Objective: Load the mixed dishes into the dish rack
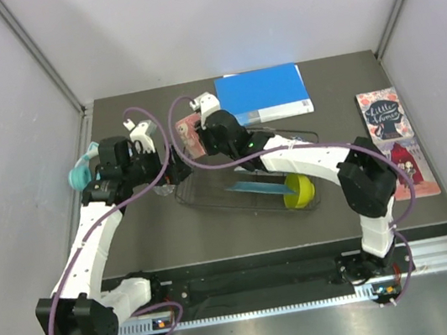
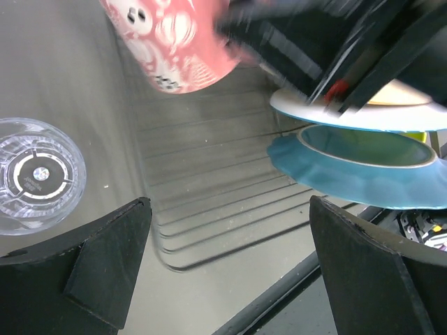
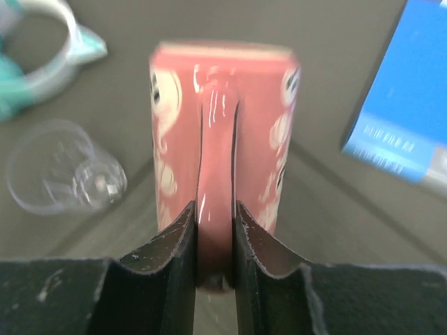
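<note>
My right gripper (image 3: 216,230) is shut on the handle of the pink mug (image 3: 223,125), which hangs on its side over the far left end of the dish rack (image 1: 211,197). In the rack the teal scalloped plate (image 2: 356,171) leans beside a white plate (image 2: 349,112), with the yellow-green bowl (image 1: 300,191) at the right end. The clear cup (image 2: 38,174) stands upright on the table just left of the rack. Near the rack's left corner my left gripper (image 2: 230,272) hovers open, with nothing between its fingers.
A blue book (image 1: 264,93) lies behind the rack. Two illustrated books (image 1: 386,120) lie at the right. Teal headphones (image 1: 80,173) sit by the left wall. The left arm's purple cable (image 1: 161,148) loops close to the right wrist.
</note>
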You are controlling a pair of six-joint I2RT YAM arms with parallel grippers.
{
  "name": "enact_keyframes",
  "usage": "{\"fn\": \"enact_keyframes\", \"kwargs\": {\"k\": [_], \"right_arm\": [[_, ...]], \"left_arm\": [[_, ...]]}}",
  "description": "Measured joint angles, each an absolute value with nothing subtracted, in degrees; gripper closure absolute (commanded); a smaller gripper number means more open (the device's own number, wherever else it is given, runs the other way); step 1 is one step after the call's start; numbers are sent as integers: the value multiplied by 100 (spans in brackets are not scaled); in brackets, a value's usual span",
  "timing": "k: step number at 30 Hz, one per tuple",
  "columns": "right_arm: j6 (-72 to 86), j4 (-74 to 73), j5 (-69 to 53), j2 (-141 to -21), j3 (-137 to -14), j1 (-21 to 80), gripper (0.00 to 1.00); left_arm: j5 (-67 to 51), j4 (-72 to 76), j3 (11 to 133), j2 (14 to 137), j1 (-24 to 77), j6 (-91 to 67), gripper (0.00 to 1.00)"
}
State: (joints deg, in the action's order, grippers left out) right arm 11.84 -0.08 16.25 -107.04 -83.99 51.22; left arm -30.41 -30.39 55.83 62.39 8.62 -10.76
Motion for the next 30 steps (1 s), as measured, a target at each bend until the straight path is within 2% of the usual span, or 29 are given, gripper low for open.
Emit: {"fn": "enact_keyframes", "kwargs": {"k": [5, 12, 13, 14, 16, 18, 19, 24, 26, 30], "right_arm": [[1151, -961, 1291, -11118, -8407, 5162, 100], [1160, -1175, 1118, -11249, -8562, 5159, 100], [1157, -1175, 1111, -11249, -8562, 5159, 93], [1157, -1184, 1109, -11253, -8569, 5159, 76], [1151, -1295, 1087, -11292, -8663, 5157, 49], [1090, -1400, 915, -11397, -8823, 5164, 45], [1022, -1450, 856, -11463, -8882, 5172, 39], [836, -1634, 711, -11539, -8938, 5218, 34], [799, -1691, 696, -11539, -8945, 5229, 29], [768, -1973, 655, -11539, -9098, 5238, 28]], "left_arm": [[-3033, -3041, 5588, 6239, 847, -1055, 1], [-3015, -3039, 5588, 6239, 812, -1052, 1], [-3015, -3039, 5588, 6239, 812, -1052, 1], [-3015, -3039, 5588, 6239, 810, -1052, 1], [-3015, -3039, 5588, 6239, 801, -1050, 1], [-3013, -3039, 5588, 6239, 792, -1048, 1], [-3013, -3039, 5588, 6239, 790, -1048, 1], [-3015, -3037, 5586, 6239, 788, -1050, 1], [-3015, -3026, 5586, 6239, 788, -1050, 1], [-3015, -3002, 5586, 6239, 779, -1050, 1]]}}
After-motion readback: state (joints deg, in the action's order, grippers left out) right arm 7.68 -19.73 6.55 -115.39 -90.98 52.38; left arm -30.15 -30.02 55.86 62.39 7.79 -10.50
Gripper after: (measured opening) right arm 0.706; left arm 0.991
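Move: The right hand holds the mug by its handle above the open left end of the dish rack; the spot to set it lies about 10 cm below, roughly 3 cm left and 1 cm ahead. The clear glass stands some 13 cm left and 11 cm back, the blue plate about 14 cm right and 14 cm back. From the left hand that spot is some 5 cm ahead, 4 cm right and 13 cm below. The right hand lowers the mug about 8 cm into the rack's left end, opens, and eases back off the handle. ##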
